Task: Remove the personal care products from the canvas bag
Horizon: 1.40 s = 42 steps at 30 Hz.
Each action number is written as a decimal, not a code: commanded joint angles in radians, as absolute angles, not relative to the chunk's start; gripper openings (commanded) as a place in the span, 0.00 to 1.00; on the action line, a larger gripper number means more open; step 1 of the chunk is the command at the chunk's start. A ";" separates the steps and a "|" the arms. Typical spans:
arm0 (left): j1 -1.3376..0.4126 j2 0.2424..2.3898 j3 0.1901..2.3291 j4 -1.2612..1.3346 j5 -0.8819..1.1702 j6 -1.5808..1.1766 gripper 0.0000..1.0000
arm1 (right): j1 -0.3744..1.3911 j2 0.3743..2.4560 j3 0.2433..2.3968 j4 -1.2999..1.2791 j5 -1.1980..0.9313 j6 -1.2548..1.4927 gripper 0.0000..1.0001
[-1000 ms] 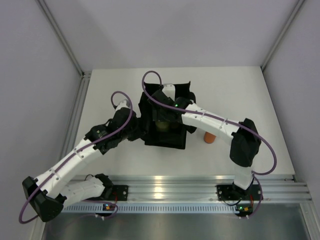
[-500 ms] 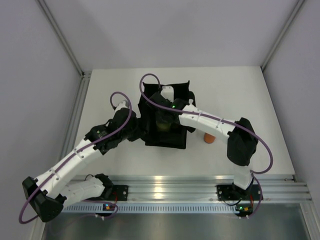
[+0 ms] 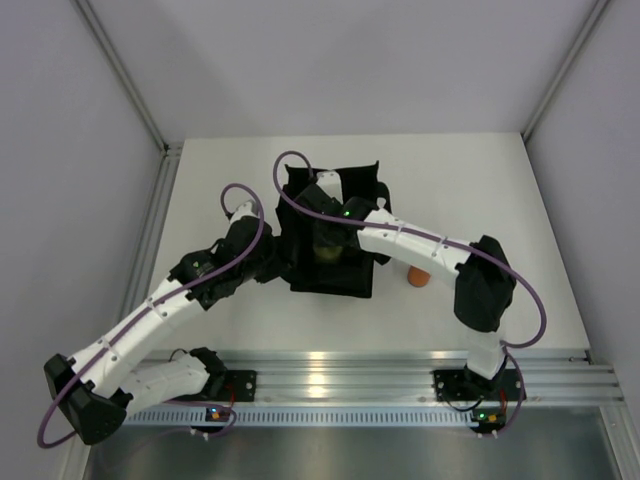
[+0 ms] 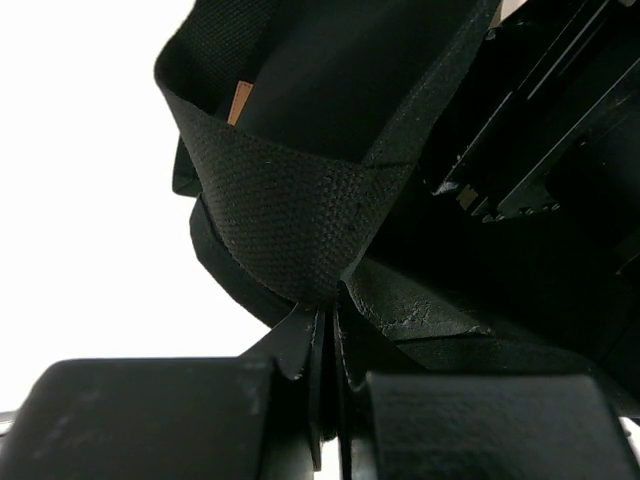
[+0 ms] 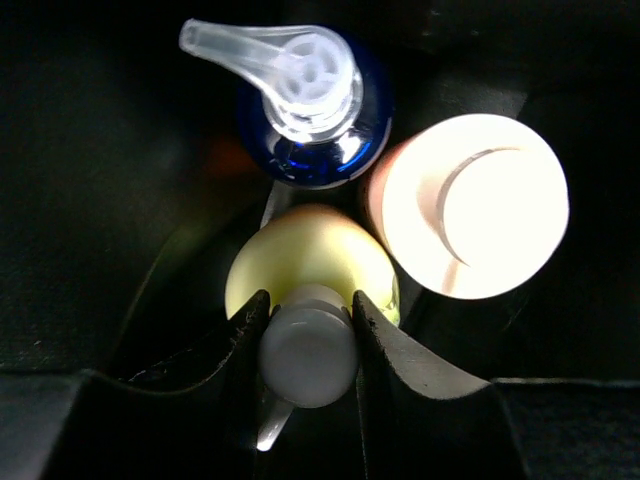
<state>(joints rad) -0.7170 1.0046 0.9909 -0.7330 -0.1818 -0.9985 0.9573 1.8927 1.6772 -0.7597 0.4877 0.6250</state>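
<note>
The black canvas bag (image 3: 331,281) stands open at mid-table. My right gripper (image 5: 308,320) reaches down inside it and is shut on the white top (image 5: 308,358) of the rounded yellow-green bottle (image 5: 305,258). Beside that bottle in the bag stand a beige cylinder with a beige cap (image 5: 470,205) and a blue bottle with a clear pump (image 5: 318,140). An orange bottle (image 3: 419,276) lies on the table just right of the bag. My left gripper (image 4: 328,322) is shut on the bag's left rim fabric (image 4: 300,220), seen in the top view as the left gripper (image 3: 276,262).
The white table (image 3: 470,190) ends at grey walls behind and at both sides. A metal rail (image 3: 400,375) with the arm bases runs along the near edge. The right arm (image 3: 420,245) spans over the bag's right rim.
My right gripper has closed its fingers on the yellow-green bottle's white top and sunk slightly into the bag. The left gripper has kept its hold on the bag rim.
</note>
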 commanded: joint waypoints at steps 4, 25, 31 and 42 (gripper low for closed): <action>-0.718 1.019 0.969 -0.736 -0.195 -0.988 0.00 | 0.968 1.816 1.706 -0.715 0.414 0.497 0.00; -0.718 1.031 0.985 -0.736 -0.199 -0.977 0.00 | 0.968 1.683 1.735 -0.644 0.334 0.311 0.00; -0.718 1.028 0.983 -0.736 -0.202 -0.979 0.00 | 0.968 1.663 1.738 -0.646 0.295 0.270 0.00; -0.718 1.029 0.982 -0.736 -0.207 -0.979 0.00 | 0.968 1.582 1.773 -0.652 0.256 0.172 0.00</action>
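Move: The yellow-green bottle is already pinched by its pump head in the right gripper, its body about 7 cm straight below. The blue pump bottle stands some 6 cm ahead of this gripper and 8 cm down; the cream jar, at the same depth, stands about 6 cm to the right and 2 cm ahead. From the left gripper on the bag's left rim, the yellow-green bottle lies roughly 8 cm right, 5 cm ahead and 8 cm lower. Keep the right gripper closed on the pump head and draw the bottle up out of its place beside the jar and blue bottle, about 7 cm, easing back some 3 cm towards the bag's near side and turning the hand roughly 25 degrees counter-clockwise. Hold the bag's left rim pinched and still with the left gripper. ##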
